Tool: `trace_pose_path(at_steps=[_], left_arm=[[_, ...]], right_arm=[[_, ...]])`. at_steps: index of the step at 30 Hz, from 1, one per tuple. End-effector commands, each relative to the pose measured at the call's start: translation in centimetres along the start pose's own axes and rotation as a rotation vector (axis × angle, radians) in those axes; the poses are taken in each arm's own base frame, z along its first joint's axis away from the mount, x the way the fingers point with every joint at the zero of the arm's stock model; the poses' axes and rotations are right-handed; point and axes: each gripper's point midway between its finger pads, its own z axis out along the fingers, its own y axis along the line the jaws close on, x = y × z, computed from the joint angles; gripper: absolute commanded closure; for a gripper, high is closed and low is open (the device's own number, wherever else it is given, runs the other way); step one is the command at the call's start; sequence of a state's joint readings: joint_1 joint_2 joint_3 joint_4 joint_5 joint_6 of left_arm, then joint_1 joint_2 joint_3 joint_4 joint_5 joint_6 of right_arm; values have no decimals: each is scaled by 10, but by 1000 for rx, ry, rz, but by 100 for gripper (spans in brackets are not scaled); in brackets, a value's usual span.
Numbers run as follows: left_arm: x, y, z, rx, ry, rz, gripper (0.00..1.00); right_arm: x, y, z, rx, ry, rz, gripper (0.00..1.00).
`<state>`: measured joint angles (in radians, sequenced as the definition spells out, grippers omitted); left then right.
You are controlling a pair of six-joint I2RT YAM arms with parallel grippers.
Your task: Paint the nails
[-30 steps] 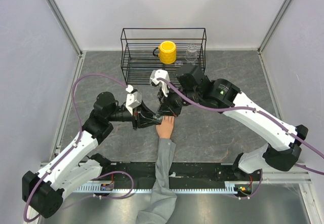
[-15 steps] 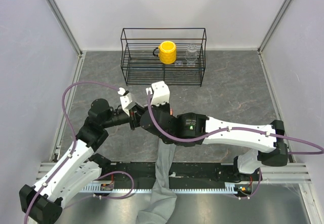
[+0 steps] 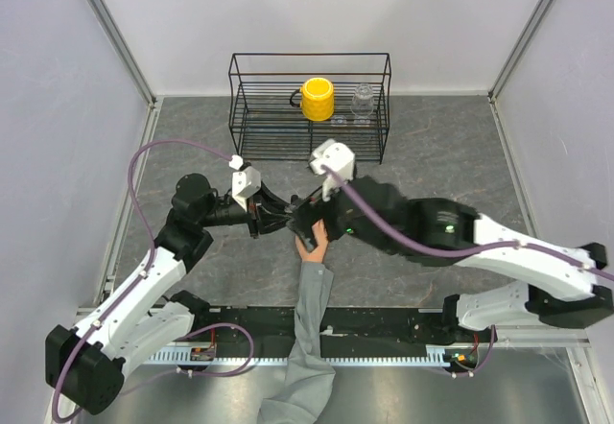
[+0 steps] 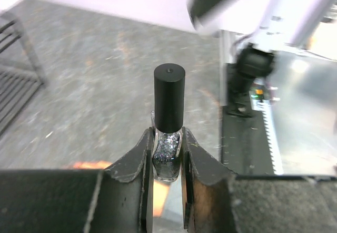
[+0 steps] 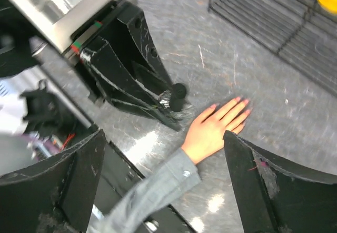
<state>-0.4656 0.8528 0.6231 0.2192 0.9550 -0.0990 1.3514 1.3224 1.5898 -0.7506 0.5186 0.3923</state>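
Note:
The peach mannequin hand (image 5: 213, 133) lies flat on the table, its grey sleeve (image 5: 152, 188) running toward the near edge. Its nails (image 5: 245, 102) show as small pink tips. My left gripper (image 4: 167, 138) is shut on a glittery nail polish bottle (image 4: 167, 154) with a black cap (image 4: 169, 96) on it, just left of the hand (image 3: 313, 246). My right gripper (image 5: 163, 138) hangs above the hand, wide open, with nothing between its fingers (image 5: 263, 180). In the top view the right gripper (image 3: 309, 228) covers the fingers of the hand, next to the left gripper (image 3: 281, 221).
A black wire rack (image 3: 309, 57) stands at the back with a yellow mug (image 3: 318, 99) and a clear glass jar (image 3: 363, 101) in it. A black rail (image 3: 384, 323) runs along the near edge. White walls close in both sides.
My right gripper has gone from shut to wide open, and it has turned, still over the hand. The left gripper still holds the bottle, shifted slightly.

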Motion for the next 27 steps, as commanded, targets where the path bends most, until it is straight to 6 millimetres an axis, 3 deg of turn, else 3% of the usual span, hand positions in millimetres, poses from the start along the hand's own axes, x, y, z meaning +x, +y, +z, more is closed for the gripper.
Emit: trace_pose_path(at_steps=[1,4,8,15,19,27], left_arm=[[-30,-38,0,233,-56,55,98],[-31,-55,-4,347,-57,44,98],[-28,-63,-4,405,-39,-1,98],[-26,-67,-4,418,-38,0,98],[-26,-68,-4,425,-35,-1,98],[-25,-70,-4,439,-29,-7,98]], right_arm=[[-1,7,-28,-366,16,-155,2],[1,20,-32,-581,23,-182,8],[-5,32,-32,-674,23,-216,20],[-9,40,-22,-722,31,-228,30],[-11,40,-15,-718,30,-233,44],[-20,33,-11,-690,11,-228,58]])
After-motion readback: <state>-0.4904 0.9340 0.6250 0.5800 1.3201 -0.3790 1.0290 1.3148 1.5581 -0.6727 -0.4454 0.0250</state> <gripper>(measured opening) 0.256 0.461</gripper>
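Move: The nail polish bottle is already held in the left fingertips, its black cap sticking out about 3 cm to the right of and 2 cm above the left hand point. From the wide-open right hand that cap is about 5 cm ahead, 5 cm left and 3 cm below, the bottle body 5 ahead, 7 left, 5 below. The dummy hand lies some 7 ahead, 1 left and 30 below the right hand. The bottle's black cap is brought to the right gripper: the left hand, keeping its grip, draws back about 6 cm, rises 3 and turns clockwise. The right hand swings out right and up, then comes left, back and down towards the cap, turning some 40 degrees counter-clockwise, closes to about half open with its fingertips astride the cap, then lifts slightly. ##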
